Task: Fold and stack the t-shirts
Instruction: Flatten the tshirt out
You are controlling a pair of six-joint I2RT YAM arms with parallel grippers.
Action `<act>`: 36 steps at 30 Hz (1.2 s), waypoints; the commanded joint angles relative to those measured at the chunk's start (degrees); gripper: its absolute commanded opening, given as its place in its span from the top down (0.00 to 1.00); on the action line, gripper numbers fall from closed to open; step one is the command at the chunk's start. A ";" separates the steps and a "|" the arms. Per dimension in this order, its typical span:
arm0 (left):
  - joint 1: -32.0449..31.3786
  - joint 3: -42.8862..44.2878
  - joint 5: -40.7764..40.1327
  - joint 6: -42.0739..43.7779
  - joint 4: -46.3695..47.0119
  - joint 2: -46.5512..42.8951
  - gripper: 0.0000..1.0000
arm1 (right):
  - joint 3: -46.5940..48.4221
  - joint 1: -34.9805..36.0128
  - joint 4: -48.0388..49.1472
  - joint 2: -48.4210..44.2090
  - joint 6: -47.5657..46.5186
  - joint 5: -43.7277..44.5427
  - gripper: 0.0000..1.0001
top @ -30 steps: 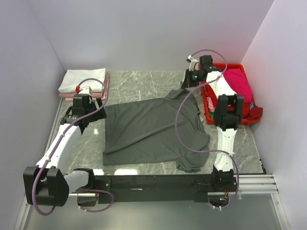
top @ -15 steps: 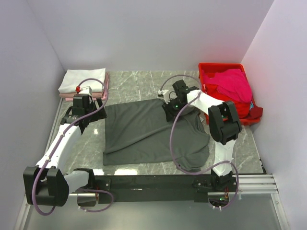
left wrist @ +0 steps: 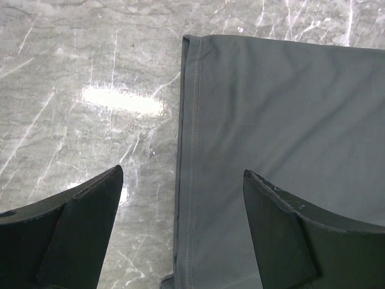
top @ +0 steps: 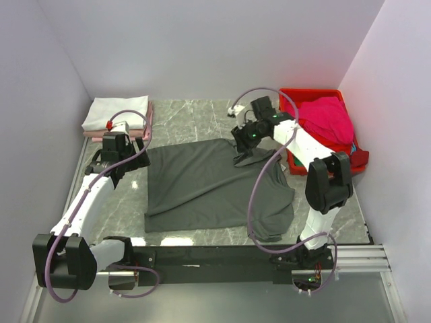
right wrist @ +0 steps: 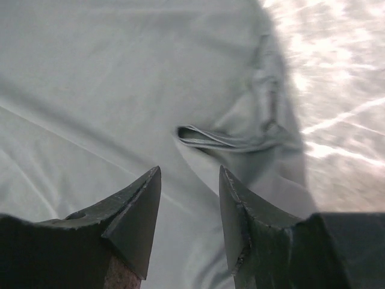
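A dark charcoal-grey t-shirt (top: pixel 202 185) lies spread flat in the middle of the table. Its far right sleeve (top: pixel 245 159) is folded inward onto the body. My right gripper (top: pixel 242 141) hovers just above that fold, open and holding nothing. In the right wrist view, the folded sleeve (right wrist: pixel 240 137) lies just beyond my right gripper (right wrist: pixel 189 174). My left gripper (top: pixel 116 163) is open at the shirt's left edge. In the left wrist view my left gripper (left wrist: pixel 183 177) straddles the stitched hem (left wrist: pixel 192 150) without gripping it. Folded white and pale pink t-shirts (top: pixel 116 113) are stacked at the back left.
A red crate (top: pixel 315 94) stands at the back right, with a magenta t-shirt (top: pixel 330 118) heaped in it and other cloth beneath. Walls close in the table on the left, back and right. The arms' base rail (top: pixel 222 256) runs along the near edge.
My right gripper swung from beside the crate onto the shirt, bringing the sleeve inward, then opened and drew back slightly. The left arm has not moved.
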 commanded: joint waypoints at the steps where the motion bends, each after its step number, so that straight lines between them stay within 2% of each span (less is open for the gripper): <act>1: 0.14 1.67 1.04 0.44 1.44 -1.43 0.14 | -0.54 2.84 0.65 1.68 3.40 3.66 0.50; 10: 0.14 1.76 1.48 0.44 1.44 -1.60 0.14 | -2.21 5.66 1.08 5.37 9.55 10.16 0.47; 17: 0.14 1.67 1.57 0.35 1.44 -2.04 0.14 | 2.35 6.01 -0.23 10.91 13.16 12.63 0.45; 23: 0.14 1.58 1.57 0.35 1.62 -2.31 0.14 | 5.87 6.27 0.38 13.28 14.57 14.21 0.50; 26: 0.14 1.58 1.48 0.44 1.53 -2.31 0.14 | 7.63 6.45 0.73 13.81 14.66 14.82 0.71; 27: 0.14 1.58 1.57 0.35 1.53 -2.31 0.14 | 8.07 6.53 1.08 13.81 14.66 15.09 0.82; 28: 0.14 1.58 1.57 0.35 1.53 -2.31 0.14 | 9.03 6.54 1.26 13.81 14.39 15.53 0.87; 30: 0.14 1.58 1.57 0.35 1.62 -2.31 0.14 | 10.00 6.53 1.52 13.90 13.96 15.97 0.94; 36: 0.14 1.67 1.31 0.35 1.53 -2.13 0.14 | 17.82 6.71 -1.28 16.53 12.55 15.09 0.99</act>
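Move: The loose, folded-back sleeve edge of the t-shirt lies almost right under my open right hand, about 10 cm down, 1 cm back and 1 cm left. The t-shirt's middle is some 12 cm back and 9 cm left of that hand. The red bin stands about 28 cm to the right and 6 cm farther out. From my left hand the sleeve edge is roughly 33 cm to the right and 3 cm ahead, some 12 cm lower. I drop my right hand about 10 cm onto the sleeve edge, edging slightly back and left at first and turning it some 20 degrees so the fingers point more steeply down. There I shut the half-open fingers, pinching the edge, and draw it forward and up, about 6 cm out and 5 cm high, drifting a little left. ##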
